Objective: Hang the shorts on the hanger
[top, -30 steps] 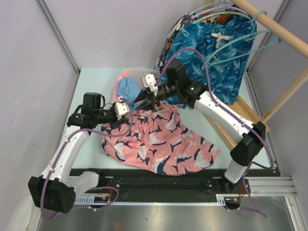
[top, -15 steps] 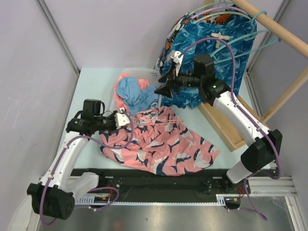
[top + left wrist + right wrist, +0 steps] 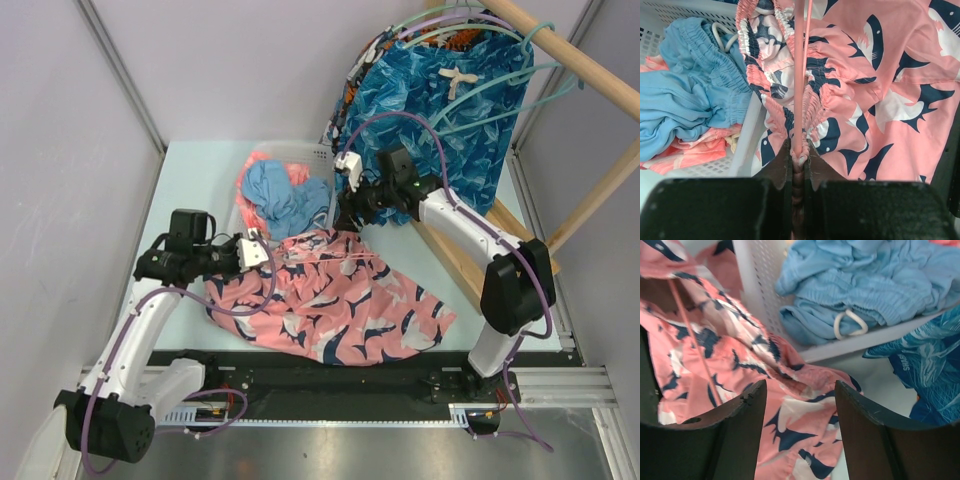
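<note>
The coral-pink shorts (image 3: 345, 300) with navy and white fish print lie spread over the table's near middle. My left gripper (image 3: 262, 252) is shut on their gathered waistband (image 3: 790, 122) at the left end. The hanger's thin pink rod (image 3: 799, 75) runs straight out of the same pinch (image 3: 799, 156). My right gripper (image 3: 345, 207) hangs open just above the shorts' far edge, beside the basket. In the right wrist view its fingers (image 3: 742, 415) straddle a raised fold of the shorts (image 3: 790, 405) without touching it. The hanger's rod (image 3: 692, 335) crosses the fabric at the left there.
A white perforated basket (image 3: 318, 153) behind the shorts holds a plain light-blue garment (image 3: 283, 193) and some pink cloth. Blue leaf-print shorts (image 3: 440, 110) hang on teal hangers from a wooden rail (image 3: 570, 58) at the back right. The rack's wooden foot (image 3: 462, 262) lies right of my right arm.
My right gripper let go and opened, swung toward the rack, then came down to the shorts' far edge. My left gripper drew the waistband slightly nearer.
</note>
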`<move>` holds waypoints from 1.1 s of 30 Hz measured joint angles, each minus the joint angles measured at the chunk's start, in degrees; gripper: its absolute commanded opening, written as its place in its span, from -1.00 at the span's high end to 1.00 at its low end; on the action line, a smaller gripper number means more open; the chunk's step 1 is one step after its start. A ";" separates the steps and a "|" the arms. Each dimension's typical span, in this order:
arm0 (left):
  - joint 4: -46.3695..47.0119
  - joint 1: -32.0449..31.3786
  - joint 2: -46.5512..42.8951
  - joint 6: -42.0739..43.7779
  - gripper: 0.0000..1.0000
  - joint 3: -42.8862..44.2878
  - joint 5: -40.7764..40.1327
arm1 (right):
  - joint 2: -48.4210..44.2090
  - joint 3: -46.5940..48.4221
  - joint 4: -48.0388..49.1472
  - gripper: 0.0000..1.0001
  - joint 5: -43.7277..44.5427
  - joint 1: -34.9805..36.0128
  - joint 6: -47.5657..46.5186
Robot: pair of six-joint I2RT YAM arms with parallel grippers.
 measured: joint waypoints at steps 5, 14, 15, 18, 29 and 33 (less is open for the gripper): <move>0.07 0.00 -0.42 -0.24 1.00 0.00 -0.31 | 2.62 -0.81 0.79 -0.21 1.49 0.02 -0.85; 0.72 0.00 -0.42 -2.58 1.00 0.00 -0.63 | 7.52 -3.48 5.42 0.89 4.72 0.68 -0.11; 0.94 0.09 -0.42 -2.95 1.00 0.00 -0.76 | 7.58 -3.56 5.44 1.00 5.05 0.66 0.13; 1.22 1.27 -0.42 -3.61 1.00 0.00 -1.03 | 7.32 -3.61 5.38 1.00 5.49 0.13 0.31; 3.34 9.05 1.36 -4.96 1.00 0.13 -2.40 | -3.41 -3.69 -3.54 1.00 4.42 -4.46 -1.27; 3.56 10.38 3.74 -4.61 0.99 0.13 -3.34 | -6.97 -3.69 -7.50 1.00 4.00 -4.66 -2.14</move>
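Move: The near-right end of the shorts' waistband lies under the open right fingers, about 7 cm down and some 2 cm ahead, level sideways. The hanger's right end sits about 8 cm back and 8 cm to the right of that hand, 6 cm lower; the basket is some 15 cm to its left and 5 cm ahead. For the left hand, already gripping the hanger and the gathered waistband, that end is about 24 cm right, 6 cm ahead and a little lower. Pinching the right end of the waistband is the heart of it: the right hand sinks about 7 cm onto the cloth and its fingers shut, then it lifts nearly 8 cm while pulling some 6 cm right, easing back at the end. The left hand keeps its hold on hanger and waistband, stays put at first, then draws about 5 cm left and 4 cm forward, turning some 15 degrees counter-clockwise. ##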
